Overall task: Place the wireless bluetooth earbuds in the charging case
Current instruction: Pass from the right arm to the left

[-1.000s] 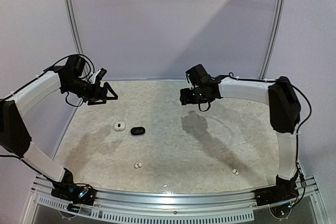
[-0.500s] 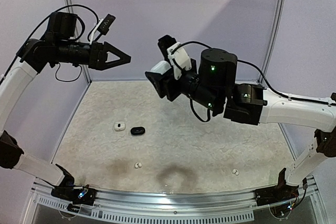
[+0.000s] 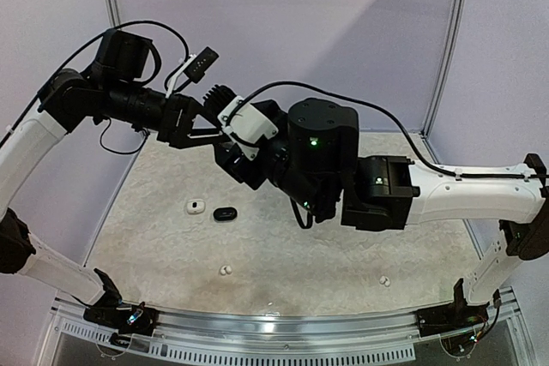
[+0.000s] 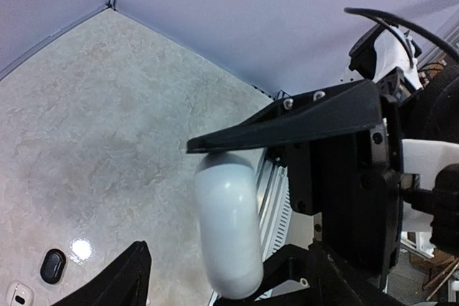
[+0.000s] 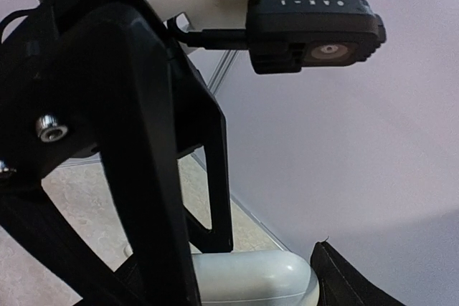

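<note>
High above the table my right gripper (image 3: pixel 230 156) is shut on a white charging case (image 4: pixel 228 227), gripping it by its two ends. My left gripper (image 3: pixel 201 126) has come up against it, and its jaws stand open around that case (image 5: pixel 251 277) with a wide gap on one side. On the table lie two white earbuds, one (image 3: pixel 226 270) near the front middle and another (image 3: pixel 383 281) at the front right.
A small white case (image 3: pixel 196 206) and a black case (image 3: pixel 225 213) lie side by side on the mottled beige table (image 3: pixel 343 255), left of centre. Purple walls close the back and sides. A metal rail (image 3: pixel 274 321) runs along the near edge.
Both arms rose from low over the table and swung together in mid-air. The right gripper brought the white case between the left gripper's jaws, which have narrowed somewhat.
</note>
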Controlling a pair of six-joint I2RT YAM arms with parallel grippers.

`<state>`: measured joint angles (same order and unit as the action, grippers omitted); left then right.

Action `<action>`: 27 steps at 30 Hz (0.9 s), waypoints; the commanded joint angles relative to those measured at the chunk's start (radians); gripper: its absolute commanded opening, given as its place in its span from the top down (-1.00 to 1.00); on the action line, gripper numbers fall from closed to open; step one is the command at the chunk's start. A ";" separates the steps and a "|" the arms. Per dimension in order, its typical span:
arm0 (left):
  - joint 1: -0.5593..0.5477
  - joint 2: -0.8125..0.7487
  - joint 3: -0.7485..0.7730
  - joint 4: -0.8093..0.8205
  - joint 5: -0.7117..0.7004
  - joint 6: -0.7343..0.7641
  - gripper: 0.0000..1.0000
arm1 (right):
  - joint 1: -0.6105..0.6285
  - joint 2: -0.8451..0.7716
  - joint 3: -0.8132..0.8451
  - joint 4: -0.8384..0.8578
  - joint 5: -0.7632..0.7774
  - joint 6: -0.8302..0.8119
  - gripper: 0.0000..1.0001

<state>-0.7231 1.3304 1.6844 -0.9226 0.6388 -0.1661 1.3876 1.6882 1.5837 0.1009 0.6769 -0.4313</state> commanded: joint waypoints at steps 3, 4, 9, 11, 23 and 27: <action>-0.041 -0.009 -0.045 -0.027 -0.048 0.012 -0.23 | 0.016 0.044 0.065 -0.015 0.059 -0.020 0.23; -0.041 -0.010 -0.052 -0.026 -0.053 0.014 -0.16 | 0.018 0.048 0.069 -0.015 0.060 -0.020 0.23; -0.042 -0.009 -0.057 -0.022 -0.060 0.013 0.60 | 0.025 0.062 0.081 -0.016 0.056 -0.016 0.24; -0.042 -0.011 -0.059 -0.024 -0.060 0.014 0.84 | 0.024 0.061 0.079 -0.013 0.057 -0.007 0.24; -0.038 -0.037 -0.052 -0.118 -0.124 0.219 1.00 | 0.005 -0.086 -0.015 -0.294 -0.068 0.182 -0.98; -0.039 -0.040 -0.038 -0.184 -0.082 0.385 1.00 | -0.050 -0.254 -0.133 -0.365 -0.415 0.358 -0.98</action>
<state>-0.7502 1.3106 1.6363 -1.0092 0.5385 0.0231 1.3880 1.6028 1.5276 -0.1474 0.5800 -0.2710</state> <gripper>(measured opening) 0.243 0.989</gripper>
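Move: The white charging case is held end to end in the right fingers, near that hand's own point. It lies about 3 cm to the right of the left hand and 1 cm below it, between that hand's open fingertips; the left gripper sits some 3 cm to the right hand's left and 1 cm up. On the table nearly 40 cm below the left hand are the black case, about 12 cm ahead and 6 cm left, and the other white case, 14 cm ahead and 15 cm left. The charging case is pinched across its narrow sides as the left fingers close from wide to about a quarter open, both hands sinking some 2 cm together. After a pause the right fingers open fully, let go of the ends and draw off right, down and a little back by 3 to 4 cm, while the left hand keeps its grip and eases slightly down and leftward, tilting. ##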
